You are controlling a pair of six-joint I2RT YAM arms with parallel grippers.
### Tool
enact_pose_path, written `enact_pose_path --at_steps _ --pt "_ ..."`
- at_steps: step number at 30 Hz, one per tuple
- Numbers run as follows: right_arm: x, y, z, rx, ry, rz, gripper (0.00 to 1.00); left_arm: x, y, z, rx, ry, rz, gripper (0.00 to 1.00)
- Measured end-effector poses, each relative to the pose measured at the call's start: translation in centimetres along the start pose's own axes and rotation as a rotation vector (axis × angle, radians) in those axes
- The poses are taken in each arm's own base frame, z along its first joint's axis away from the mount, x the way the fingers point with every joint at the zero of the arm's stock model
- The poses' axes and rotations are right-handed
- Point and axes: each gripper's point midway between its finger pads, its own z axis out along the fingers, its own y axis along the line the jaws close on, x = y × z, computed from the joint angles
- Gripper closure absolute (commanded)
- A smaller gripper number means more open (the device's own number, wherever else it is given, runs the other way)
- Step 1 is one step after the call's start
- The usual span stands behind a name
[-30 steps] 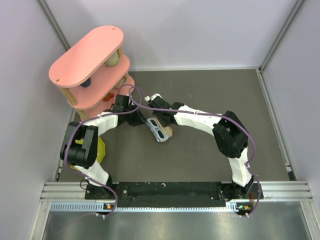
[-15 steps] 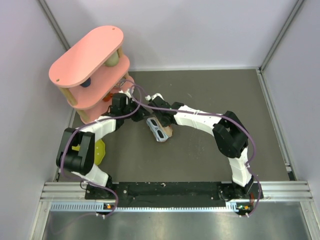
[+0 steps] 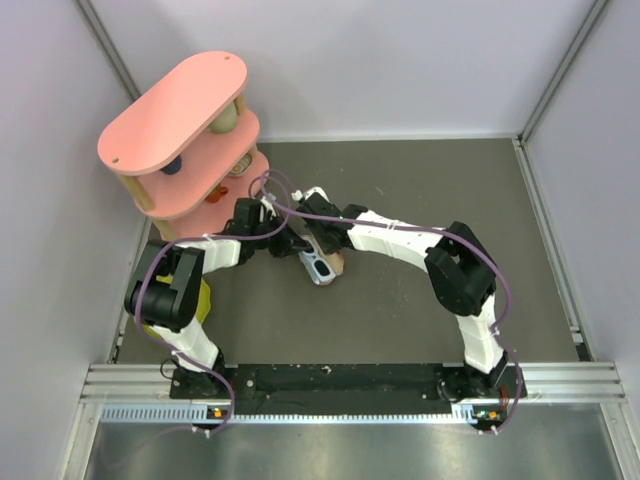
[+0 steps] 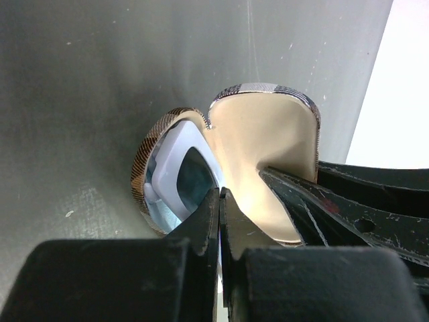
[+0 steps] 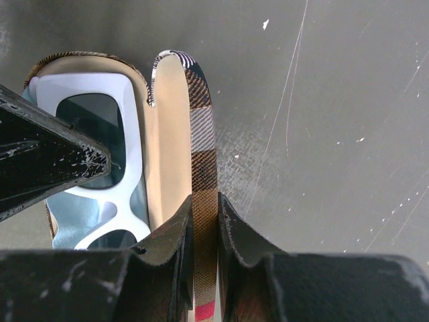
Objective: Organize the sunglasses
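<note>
The sunglasses point(image 5: 127, 151), white-framed with dark lenses, lie inside the open brown plaid case point(image 5: 144, 90) on a light blue cloth point(image 5: 67, 225). In the top view the case point(image 3: 318, 266) sits mid-table between both arms. My right gripper point(image 5: 204, 204) is shut on the case's upright plaid lid point(image 5: 201, 141). My left gripper point(image 4: 220, 192) is shut with nothing between its fingertips, its tip right over the sunglasses point(image 4: 179, 176) and beside the lid's tan lining point(image 4: 268, 151). From the right wrist, the left gripper's finger point(image 5: 50, 161) covers part of the frame.
A pink three-tier shelf point(image 3: 175, 120) with small objects stands at the back left, close behind the left arm. A yellow object point(image 3: 203, 300) lies by the left arm's elbow. Grey walls enclose the dark table point(image 3: 420, 320).
My left gripper has closed and moved right from beside the shelf to the open case. The right gripper has kept its hold on the lid.
</note>
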Motion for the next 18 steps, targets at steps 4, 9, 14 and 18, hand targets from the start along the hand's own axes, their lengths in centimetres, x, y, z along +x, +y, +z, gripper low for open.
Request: enact_pose_path --at_steps 4,9,14,18 --pt "0.4 0.1 0.4 0.002 0.014 0.0 1.0 0.1 0.5 0.3 -0.01 0.006 -0.006 1.0" --pt "0.7 0.2 0.6 0.003 0.023 0.003 1.0 0.2 0.6 0.4 -0.01 0.006 -0.007 0.93" --pt "0.7 0.2 0.6 0.003 0.023 0.008 1.0 -0.1 0.1 0.2 0.004 -0.002 0.007 0.79" --pt "0.7 0.2 0.6 0.005 0.023 0.008 1.0 -1.1 -1.9 -0.9 0.037 -0.041 0.052 0.78"
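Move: The left hand's closed fingertips are already at the sunglasses, on the far lens by the bridge. The middle of the sunglasses is about 2 cm nearer the base, 1 cm to the right and 1 cm below. The case's raised lid stands some 4 cm to the right and 1 cm back, held in the right fingers. The pink shelf is about 20 cm left and 10 cm ahead. From the right hand, the sunglasses lie some 4 cm left, level fore and aft, 2 cm lower. Closed left fingertips keep pressing down on the far lens, sinking barely 1 cm, then lift off almost straight up by about 3 cm, picking up speed and opening roughly a fifth of the way. The right hand keeps its pinch on the case's lid, sinks about 1 cm early on and then holds still. ##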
